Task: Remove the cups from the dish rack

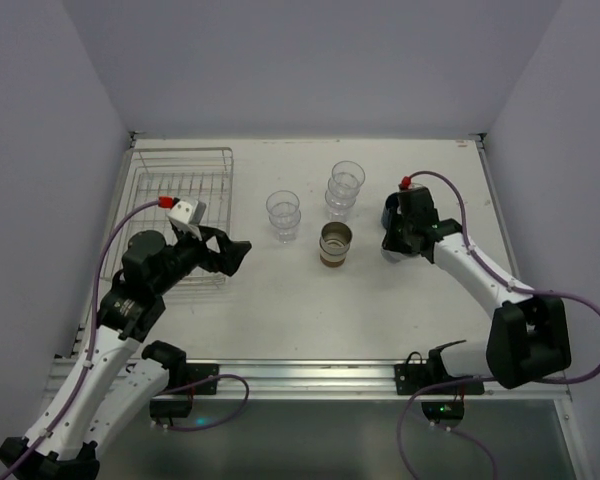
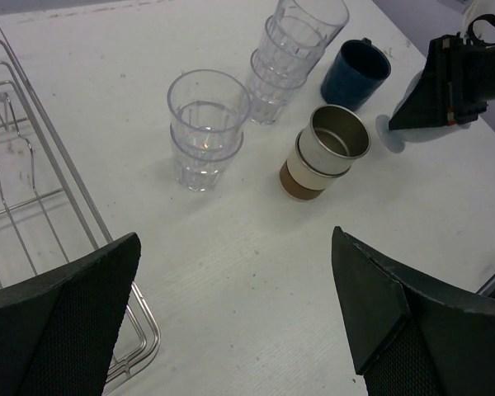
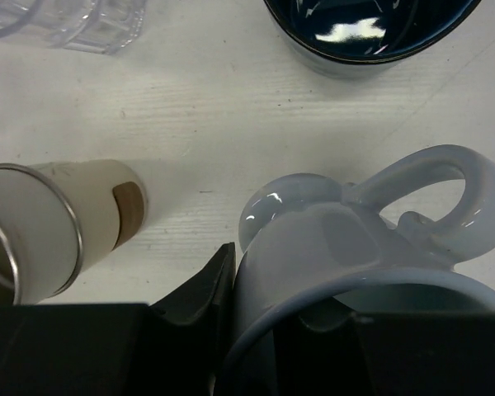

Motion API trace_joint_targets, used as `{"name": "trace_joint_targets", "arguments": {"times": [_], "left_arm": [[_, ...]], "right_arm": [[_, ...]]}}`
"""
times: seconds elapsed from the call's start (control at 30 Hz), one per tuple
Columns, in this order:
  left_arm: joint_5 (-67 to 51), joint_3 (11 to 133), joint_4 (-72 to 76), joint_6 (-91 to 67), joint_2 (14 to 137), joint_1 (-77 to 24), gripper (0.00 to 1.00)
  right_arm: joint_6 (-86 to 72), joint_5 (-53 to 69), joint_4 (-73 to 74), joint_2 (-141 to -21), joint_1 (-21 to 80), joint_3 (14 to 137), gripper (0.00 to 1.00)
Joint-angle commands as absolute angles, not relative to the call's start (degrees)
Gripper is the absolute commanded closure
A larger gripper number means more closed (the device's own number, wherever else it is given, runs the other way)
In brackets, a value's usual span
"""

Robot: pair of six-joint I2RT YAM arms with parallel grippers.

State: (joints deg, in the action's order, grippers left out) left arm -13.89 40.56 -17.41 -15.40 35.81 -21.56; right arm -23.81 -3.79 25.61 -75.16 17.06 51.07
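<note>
The silver wire dish rack sits at the back left and also shows in the left wrist view. My left gripper is open and empty by the rack's near right corner, over bare table. Two stacks of clear ridged tumblers and a cream stack of cups with tan bases stand mid-table. My right gripper is shut on the wall of the pale blue cup, one finger outside it and one inside. The navy mug stands just beyond it.
The table's right edge and the enclosure wall are close behind the right arm. The cream stack stands just left of the pale blue cup. The rack's raised wire side lies beside my left finger.
</note>
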Motion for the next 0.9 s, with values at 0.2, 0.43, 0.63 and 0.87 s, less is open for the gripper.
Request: {"name": "trace_joint_targets", "arguments": {"times": [0.2,0.43,0.63,0.87], "left_arm": [[-12.9,39.9,-16.1,-13.3,34.4,-21.8,0.0],[-12.0,39.8,-16.6,-13.4,34.0,-21.7,0.0],[-11.8,39.9,-16.6,-13.5,34.9,-21.7,0.0],[-10.6,40.0,-16.6,-13.6,35.7,-21.7,0.0]], "right_arm": [[-22.5,-9.8,28.0,-83.7,17.6,58.3,0.97],[-22.3,-12.0,29.1,-89.1,19.4,60.5,0.91],[-21.9,-11.7,29.0,-89.6,19.6,60.4,0.73],[-21.7,-10.4,28.8,-84.1,19.8,60.0,0.41]]}}
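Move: The right hand already holds the white mug by its rim; its landing spot is about 1 cm ahead, with the standing mug's middle some 8 cm below the hand. The blue mug is roughly 10 cm ahead and 2 cm right, the steel cups 14 cm left and level, the clear cup stack 10 cm ahead and 12 cm left. From the left hand the spot is 8 cm ahead, 36 cm right and well below. The right hand lowers the white mug about 5 cm onto the table, then opens its fingers around the rim. ##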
